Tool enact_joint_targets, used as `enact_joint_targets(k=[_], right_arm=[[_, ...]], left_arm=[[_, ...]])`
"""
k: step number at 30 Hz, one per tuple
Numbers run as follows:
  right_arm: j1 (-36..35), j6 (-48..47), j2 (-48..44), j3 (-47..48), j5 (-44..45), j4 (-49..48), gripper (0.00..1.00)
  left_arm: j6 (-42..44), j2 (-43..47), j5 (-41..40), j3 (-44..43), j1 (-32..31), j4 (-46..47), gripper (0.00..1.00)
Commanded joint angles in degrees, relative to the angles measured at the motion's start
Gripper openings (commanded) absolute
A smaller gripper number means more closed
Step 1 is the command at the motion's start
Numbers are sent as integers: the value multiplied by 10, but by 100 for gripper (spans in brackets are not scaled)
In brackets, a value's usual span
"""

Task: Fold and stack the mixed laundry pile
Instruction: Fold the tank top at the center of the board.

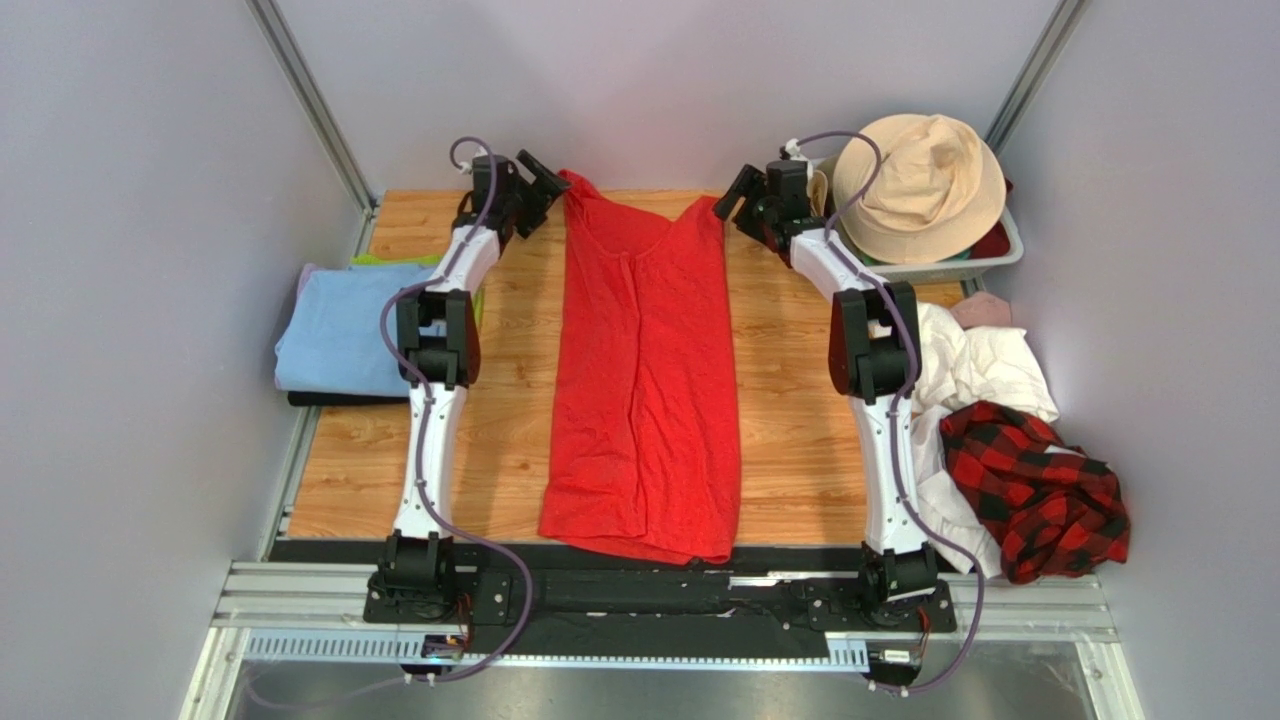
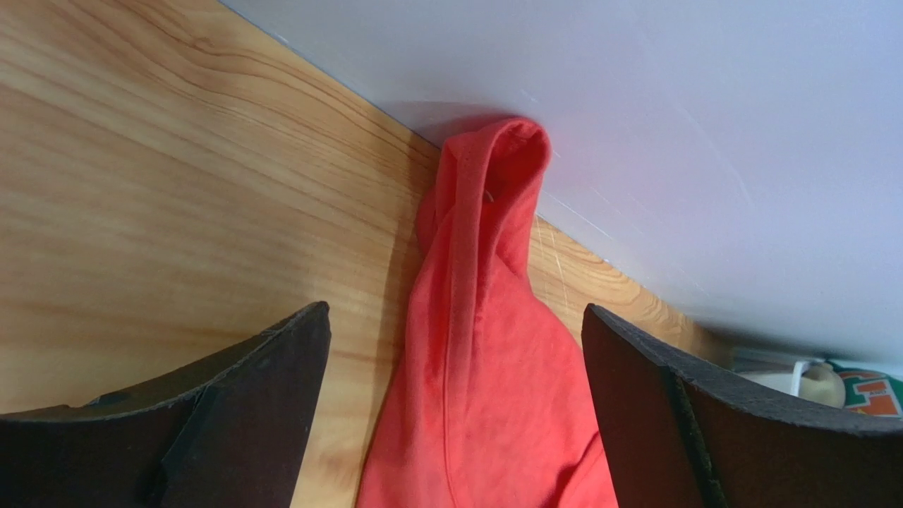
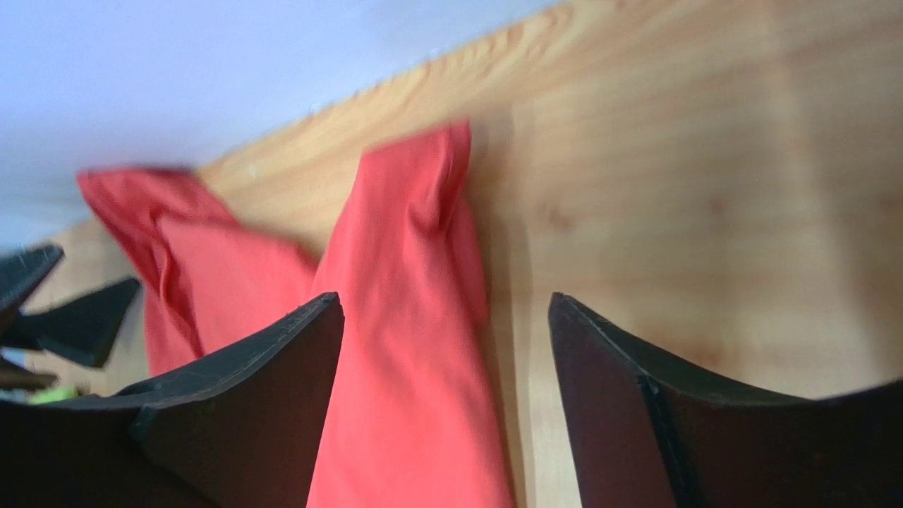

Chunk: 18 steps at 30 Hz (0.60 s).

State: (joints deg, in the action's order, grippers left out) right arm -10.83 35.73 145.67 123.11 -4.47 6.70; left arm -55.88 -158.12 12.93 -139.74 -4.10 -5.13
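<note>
A bright red T-shirt lies folded lengthwise down the middle of the wooden table, its two far corners pointing at the back wall. My left gripper is open just over the far left corner. My right gripper is open over the far right corner. Neither holds cloth. At the right edge lie white cloths, a red-and-black plaid shirt and a small pink piece.
A light blue folded cloth lies on black and green cloths at the left edge. A white slatted basket with a beige bucket hat stands at the back right. Grey walls close in on three sides.
</note>
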Motion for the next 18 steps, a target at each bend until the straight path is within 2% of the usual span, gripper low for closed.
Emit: enact_joint_targets(k=[1,4,6,8,11,12,15,18], right_arm=[[-20,-60,-130,-74,-1,-5,69],[-39,-83,-149,-83,-42,44,58],[-51,-89,-150,-85,-62,65,54],[-67,-90,-143,-80,-84,76,56],[-94,-98,-130,-64,-97,95,63],[-100,-102,-123,-55,-98,98,63],[-120,-97,-101,-35,-120,90,54],[-130,-72,-79,-5,-163,82,55]], left_arm=[[68,110,5,23,7,-53,96],[70,103,10,12,7,-58,94],[60,92,17,11,6,-44,88],[50,80,14,4,4,-24,86],[37,40,3,-36,1,-9,84],[31,16,-2,-59,1,-1,82],[-1,-15,-11,-73,1,37,75],[-20,-36,-25,-81,1,48,72]])
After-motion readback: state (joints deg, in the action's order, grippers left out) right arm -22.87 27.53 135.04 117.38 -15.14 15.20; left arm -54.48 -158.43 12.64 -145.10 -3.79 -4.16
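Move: The low point of the tank top's neckline lies about 18 cm to the right hand's left, 5 cm farther back and 7 cm below it. The right strap end is just 5 cm to that hand's left and 3 cm ahead, also lower. From the open left hand, the left strap end is roughly 5 cm ahead, 3 cm to the right and 5 cm below. The neckline point lies some 12 cm to its right and 7 cm back. Over the tank top's neckline comes the right hand, lifting away from the right strap and sweeping left about 14 cm and back 10, rising nearly 8 cm before sinking a little, turning some 25 degrees counter-clockwise while its fingers narrow partway. The left hand stays near the left strap, rises about 6 cm and starts down again, its fingers drawing in but still open. ##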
